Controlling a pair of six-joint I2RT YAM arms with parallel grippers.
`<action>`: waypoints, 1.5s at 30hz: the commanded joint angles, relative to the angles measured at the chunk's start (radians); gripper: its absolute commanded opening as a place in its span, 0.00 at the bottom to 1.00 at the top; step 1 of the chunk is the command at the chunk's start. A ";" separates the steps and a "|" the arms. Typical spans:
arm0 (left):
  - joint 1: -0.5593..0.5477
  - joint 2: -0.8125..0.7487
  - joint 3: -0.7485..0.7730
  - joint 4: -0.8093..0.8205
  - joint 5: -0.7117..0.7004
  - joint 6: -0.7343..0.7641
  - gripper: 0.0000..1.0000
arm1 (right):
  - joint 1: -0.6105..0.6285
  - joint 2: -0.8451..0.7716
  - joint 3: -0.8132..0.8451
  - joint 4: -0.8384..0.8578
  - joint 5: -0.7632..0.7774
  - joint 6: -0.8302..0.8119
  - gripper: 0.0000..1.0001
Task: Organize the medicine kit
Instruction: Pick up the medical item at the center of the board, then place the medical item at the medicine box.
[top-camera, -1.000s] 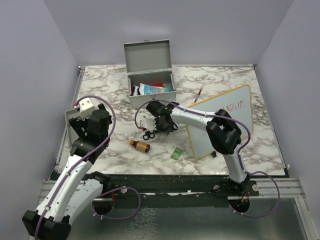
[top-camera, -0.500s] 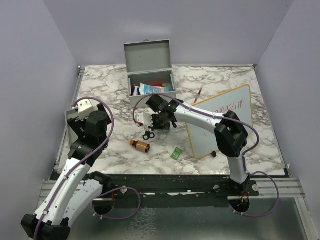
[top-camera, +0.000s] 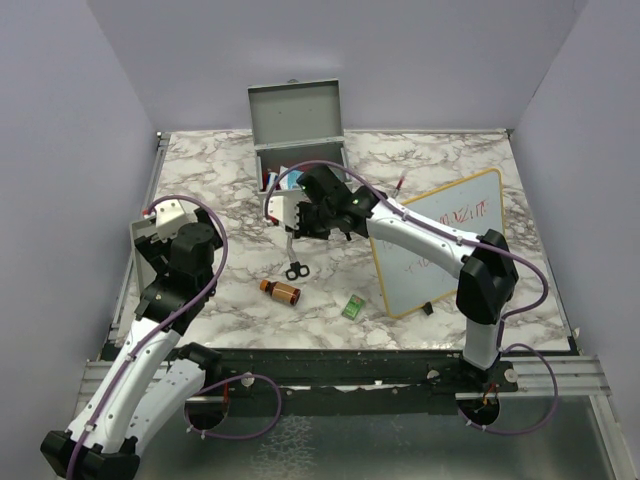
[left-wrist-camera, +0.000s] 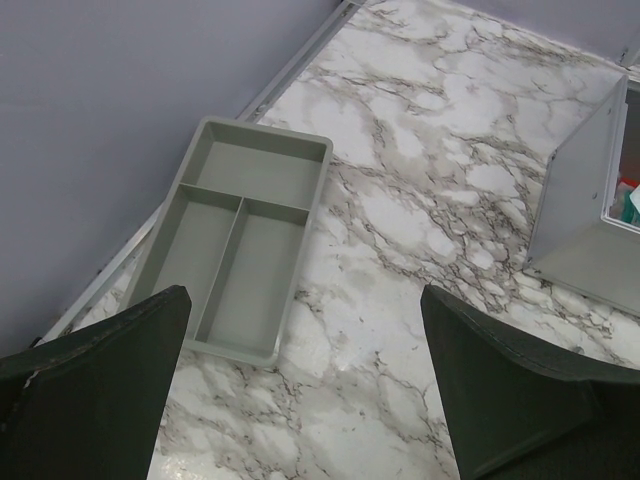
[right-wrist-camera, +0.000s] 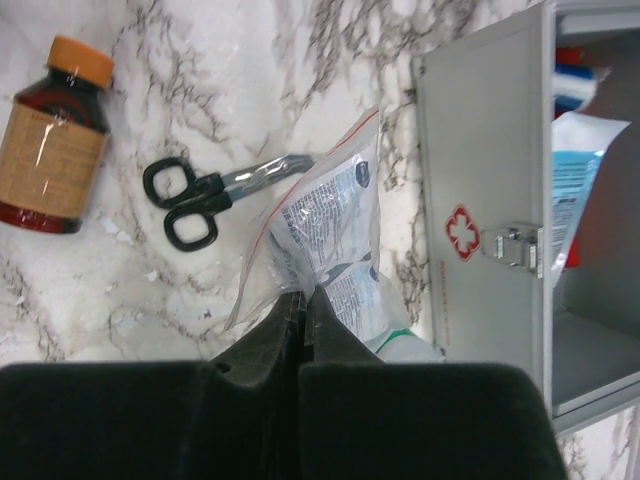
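Observation:
The medicine kit (top-camera: 298, 118), a grey metal box, stands open at the back of the table with its lid up. Its front (right-wrist-camera: 478, 150) carries a red-white emblem and a latch, and packets show inside. My right gripper (right-wrist-camera: 308, 292) is shut on the edge of a clear plastic bag (right-wrist-camera: 330, 210) of printed packets. The bag hangs above the table just in front of the kit. My left gripper (left-wrist-camera: 303, 300) is open and empty, hovering over bare marble beside a shallow divided tray (left-wrist-camera: 262, 148).
Black-handled scissors (top-camera: 296, 270), a brown bottle with an orange cap (top-camera: 281, 291) and a small green packet (top-camera: 352, 307) lie on the marble. A wood-framed whiteboard (top-camera: 445, 240) leans at the right, with a red pen (top-camera: 399, 185) behind it.
My right gripper closed on the bag and lifted it from beside the scissors back toward the kit. The scissors stayed on the table. The left arm barely moved.

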 joint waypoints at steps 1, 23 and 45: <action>-0.006 -0.011 -0.007 0.009 0.010 0.014 0.99 | 0.007 -0.023 0.057 0.118 -0.008 0.035 0.00; -0.015 -0.010 -0.010 0.016 0.014 0.024 0.99 | -0.130 0.180 0.157 0.506 0.291 -0.143 0.01; -0.027 -0.007 -0.013 0.019 0.016 0.030 0.99 | -0.203 0.348 0.363 0.369 0.274 -0.156 0.38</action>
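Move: In front of the right hand, which already holds the clear bag pinched in its shut fingers, the open medicine kit box stands about 18 cm ahead, neither left nor right, its middle some 10 cm lower. The white bottle is 8 cm ahead and 10 cm to the right, 11 cm down; the scissors lie 1 cm back and 1 cm left, 14 cm down. From the left hand the kit box is roughly 24 cm ahead, 23 cm right and 17 cm lower. Carrying the bag up and out over the kit box's front wall, the right hand goes about 22 cm forward, first rising some 8 cm and edging left, then sinking about 5 cm towards the box and drifting back right. The wrist tips the fingers outward by some 30 degrees, with a smaller clockwise turn, and at the end the fingers part partway and let go of the bag. ##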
